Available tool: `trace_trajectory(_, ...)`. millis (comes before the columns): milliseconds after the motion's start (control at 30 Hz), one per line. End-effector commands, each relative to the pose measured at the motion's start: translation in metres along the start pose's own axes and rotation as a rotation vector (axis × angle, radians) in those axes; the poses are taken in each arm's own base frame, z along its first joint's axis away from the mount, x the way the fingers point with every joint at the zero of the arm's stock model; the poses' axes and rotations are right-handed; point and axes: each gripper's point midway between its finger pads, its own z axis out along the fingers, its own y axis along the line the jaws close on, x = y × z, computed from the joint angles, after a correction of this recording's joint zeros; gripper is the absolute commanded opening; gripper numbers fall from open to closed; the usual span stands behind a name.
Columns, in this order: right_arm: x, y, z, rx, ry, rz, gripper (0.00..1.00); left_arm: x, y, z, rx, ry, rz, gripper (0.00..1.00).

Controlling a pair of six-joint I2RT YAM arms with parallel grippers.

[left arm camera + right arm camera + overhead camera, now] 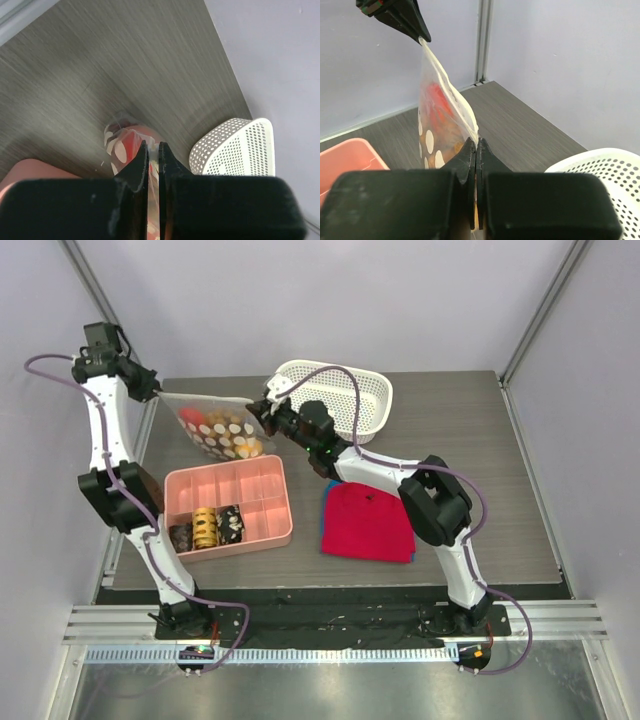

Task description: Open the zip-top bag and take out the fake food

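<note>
The zip-top bag, clear with white dots, hangs stretched in the air between my two grippers, above the table's back left. My left gripper is shut on its left top corner, and my right gripper is shut on the right end of its whitish mouth strip. The fake food shows through the plastic: a red piece and orange-yellow bits. In the left wrist view the bag hangs past my pinched gripper. In the right wrist view the bag runs from my gripper up to the left gripper.
A white mesh basket stands at the back, just right of the bag. The pink tray lies below the bag, with a yellow coil and dark blocks in its near compartments. A red cloth lies under the right arm.
</note>
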Motion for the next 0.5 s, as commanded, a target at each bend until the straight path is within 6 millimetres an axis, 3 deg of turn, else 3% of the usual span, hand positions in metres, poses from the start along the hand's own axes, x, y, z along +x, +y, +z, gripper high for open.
trace_trajectory(0,-0.069,-0.025,-0.011,0.015,-0.174,-0.036,0.01,-0.046,0.012,-0.016,-0.012,-0.171,-0.019,0.0)
trace_trajectory(133,-0.06,-0.015,-0.015,-0.054,-0.165,-0.029,0.01,-0.051,0.013,-0.022,-0.012,-0.172,-0.016,0.0)
trace_trajectory(200,-0.06,-0.007,-0.014,-0.094,-0.172,-0.014,0.01,-0.041,0.008,-0.026,0.008,-0.126,-0.038,0.16)
trace_trajectory(300,-0.062,0.003,-0.01,-0.135,-0.17,-0.032,0.01,-0.011,-0.011,-0.042,0.098,-0.025,-0.068,0.55)
trace_trajectory(333,-0.062,0.004,-0.01,-0.138,-0.168,-0.039,0.01,0.004,-0.008,-0.043,0.091,0.011,-0.095,0.61)
trace_trajectory(367,-0.063,0.006,-0.009,-0.143,-0.169,-0.045,0.01,0.007,-0.016,-0.062,0.129,0.005,-0.101,0.7)
trace_trajectory(467,-0.065,0.012,-0.009,-0.159,-0.164,-0.069,0.01,0.025,-0.017,-0.075,0.147,0.035,-0.183,0.75)
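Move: The left fingers are shut on one end of the zip-top bag's top edge; the bag's middle hangs about 14 cm to their right, 5 cm back and 10 cm lower. From the right hand, pinching the other end, the bag's middle is some 11 cm left, 3 cm back and 9 cm below. The pink organizer lies about 25 cm back and 10 cm left of the right hand, the white basket 7 cm ahead and 20 cm right, both some 22 cm lower. The left fingers open, releasing the bag's end, and back off about 3 cm; the right hand keeps its pinch. ##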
